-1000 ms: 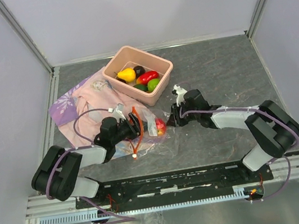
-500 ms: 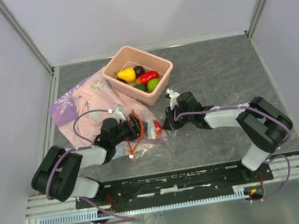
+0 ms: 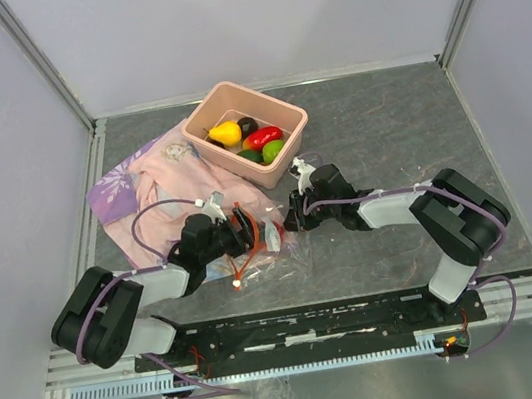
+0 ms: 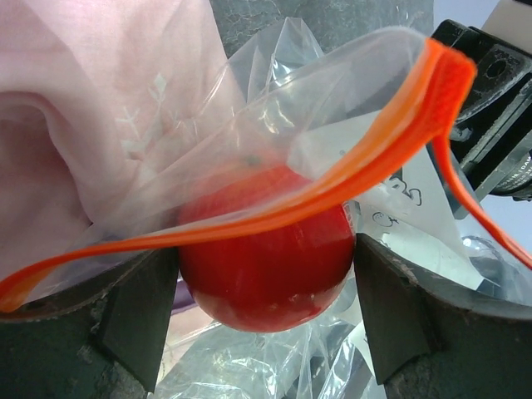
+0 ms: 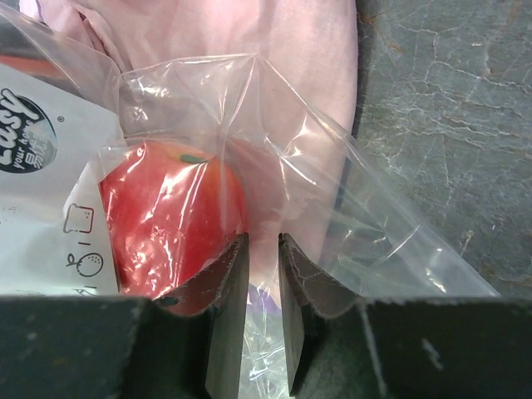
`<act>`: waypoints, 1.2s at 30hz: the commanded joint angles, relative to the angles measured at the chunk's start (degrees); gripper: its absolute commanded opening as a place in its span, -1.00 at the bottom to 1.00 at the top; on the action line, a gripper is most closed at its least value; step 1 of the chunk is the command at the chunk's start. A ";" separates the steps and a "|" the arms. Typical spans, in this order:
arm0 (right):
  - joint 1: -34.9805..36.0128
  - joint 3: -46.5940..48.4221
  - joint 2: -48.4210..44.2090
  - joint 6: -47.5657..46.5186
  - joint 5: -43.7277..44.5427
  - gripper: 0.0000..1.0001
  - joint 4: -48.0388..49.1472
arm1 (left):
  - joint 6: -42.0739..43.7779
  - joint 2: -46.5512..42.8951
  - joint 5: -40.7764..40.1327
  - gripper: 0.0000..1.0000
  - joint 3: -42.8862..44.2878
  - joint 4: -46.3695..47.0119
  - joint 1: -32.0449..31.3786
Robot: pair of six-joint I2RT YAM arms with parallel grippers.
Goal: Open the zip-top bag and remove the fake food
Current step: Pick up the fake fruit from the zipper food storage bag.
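Observation:
The zip-top bag [image 3: 259, 253] lies crumpled between my two grippers, its orange zip strip [image 4: 332, 187] hanging loose across the open mouth. One piece of fake food, a glossy red fruit [image 4: 266, 258], sits in the mouth. My left gripper [image 4: 266, 326] stands open, and its dark fingers [image 4: 133, 320] flank the fruit closely on both sides. From the other side, my right gripper [image 5: 264, 241] has its jaws drawn close on a fold of the clear bag [image 5: 332, 191], right beside the same red fruit [image 5: 166, 220]. From above, the left gripper [image 3: 254, 230] and right gripper [image 3: 292, 220] face each other.
A salmon-pink tub [image 3: 290, 147] at the back centre holds a yellow pear [image 3: 226, 133], a red piece [image 3: 263, 138], a green one [image 3: 273, 150] and a dark one [image 3: 247, 125]. The pink-and-purple cloth [image 3: 157, 181] lies under and to the left of the bag. The grey table [image 5: 449, 125] stretches to the right.
My right gripper has slid left against the bag, and the red fruit has shifted left with it. The left jaws have widened around the fruit.

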 commanded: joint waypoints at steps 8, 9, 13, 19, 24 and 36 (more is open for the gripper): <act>0.85 0.96 -1.71 0.69 -1.95 -0.38 3.94 | 0.87 -2.59 0.42 0.30 1.36 1.03 -1.45; 0.43 0.76 -1.92 0.29 -1.13 -0.38 3.01 | 1.21 -3.49 -0.04 0.25 1.31 0.22 -1.41; -1.20 1.01 -2.33 -2.00 2.53 -0.38 -3.07 | 2.31 -7.02 -0.94 0.11 1.15 -3.24 -1.16; -2.45 1.46 -1.68 -3.32 6.29 -0.42 -8.25 | 4.07 -11.70 -1.67 0.08 0.58 -8.48 -0.60; -2.62 1.59 -1.49 -3.53 6.31 -0.43 -8.83 | 5.20 -13.59 -1.94 0.10 0.06 -11.48 -0.01; -2.60 1.35 -2.27 -4.27 4.81 -0.42 -7.89 | 6.67 -13.77 -2.06 0.27 -0.05 -13.88 0.29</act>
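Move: A tomato still inside the bag sits between the left hand's open fingertips, its middle about 3 cm to the right, 1 cm ahead and slightly lower. The white label lies some 5 cm to that hand's right and 1 cm back, while the pink bin is roughly 23 cm ahead and 2 cm right. From the right hand, the tomato lies about 5 cm left and 3 cm back, a little lower. The left fingers keep the tomato pinched between their tips at first, lifting about 2.5 cm and easing back and left. The hand then sinks about 1 cm as the fingers close by roughly a quarter of their range, ending off the tomato. The right hand, its fingers barely parted, draws some 3.5 cm right and 2.5 cm down, away from the tomato. ##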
